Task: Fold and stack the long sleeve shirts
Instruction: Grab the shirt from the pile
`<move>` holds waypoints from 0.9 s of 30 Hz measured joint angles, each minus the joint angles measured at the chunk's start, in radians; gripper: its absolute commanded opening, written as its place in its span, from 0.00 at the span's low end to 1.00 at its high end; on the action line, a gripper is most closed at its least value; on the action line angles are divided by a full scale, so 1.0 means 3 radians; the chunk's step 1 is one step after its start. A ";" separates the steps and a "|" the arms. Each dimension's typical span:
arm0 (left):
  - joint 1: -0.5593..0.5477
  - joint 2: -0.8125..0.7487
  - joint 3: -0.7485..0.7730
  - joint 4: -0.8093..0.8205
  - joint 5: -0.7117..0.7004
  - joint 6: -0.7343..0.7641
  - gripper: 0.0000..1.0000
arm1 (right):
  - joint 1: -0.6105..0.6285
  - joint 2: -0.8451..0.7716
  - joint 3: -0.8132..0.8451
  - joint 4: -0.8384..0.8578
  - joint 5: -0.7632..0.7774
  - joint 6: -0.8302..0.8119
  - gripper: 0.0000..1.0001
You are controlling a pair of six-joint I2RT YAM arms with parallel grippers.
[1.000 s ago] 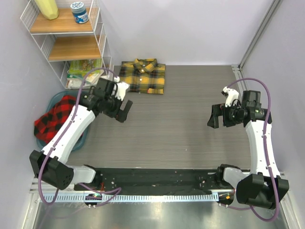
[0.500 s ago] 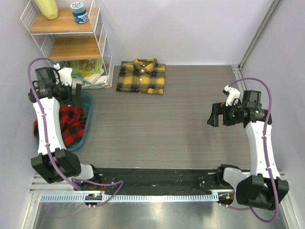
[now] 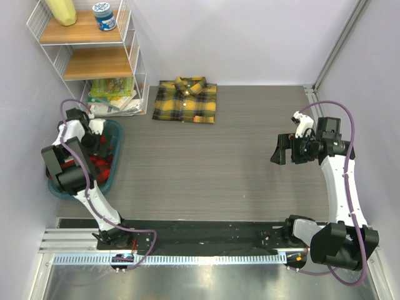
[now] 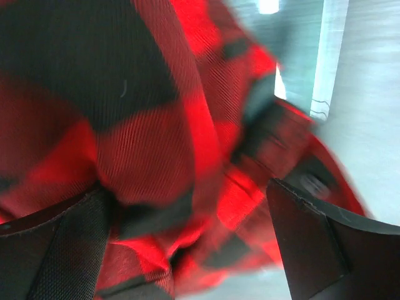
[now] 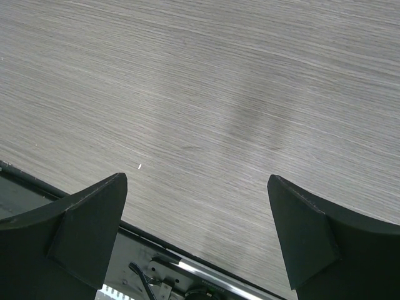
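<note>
The red-and-black check shirt [image 3: 102, 164] lies crumpled in a teal basket [image 3: 117, 139] at the table's left edge. My left gripper [image 3: 92, 142] is down inside that basket. In the left wrist view the red plaid cloth [image 4: 156, 125] fills the frame, bunched between the wide-apart fingers [image 4: 62, 250] of the left gripper [image 4: 190, 250], which stands open. The yellow-and-black check shirt [image 3: 186, 100] lies folded flat at the table's far edge, collar up. My right gripper [image 3: 282, 150] hangs open over bare table at the right, and in its wrist view the gripper [image 5: 197, 237] holds nothing.
A white wire rack [image 3: 128, 50] with wooden shelves stands at the back left, holding a yellow bottle [image 3: 61, 11], a blue-lidded jar [image 3: 104, 16] and packets [image 3: 112, 94] below. The basket's teal wall [image 4: 369, 125] is close to the left fingers. Walls enclose the grey wood-grain table [image 3: 219, 162].
The left arm has swung from over the table's left-middle out to the left and down into the basket onto the red shirt. The right arm has stayed put.
</note>
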 measured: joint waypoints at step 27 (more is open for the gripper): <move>-0.2392 -0.1061 0.2965 -0.1306 0.0612 -0.0364 0.00 | 0.0001 0.0029 0.0178 0.0024 -0.0215 0.0174 1.00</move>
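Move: The red checked shirt lies in the bin under the left hand, its middle about 4 cm back, 6 cm left and 4 cm lower. From this hand the folded yellow shirt lies some 22 cm ahead and 42 cm to the right, roughly 5 cm lower. From the right hand, the red shirt is about 90 cm left, 4 cm ahead and 15 cm down. Left hand dips, pinches the red shirt, lifts it nearly 40 cm while swinging about 30 cm right. ##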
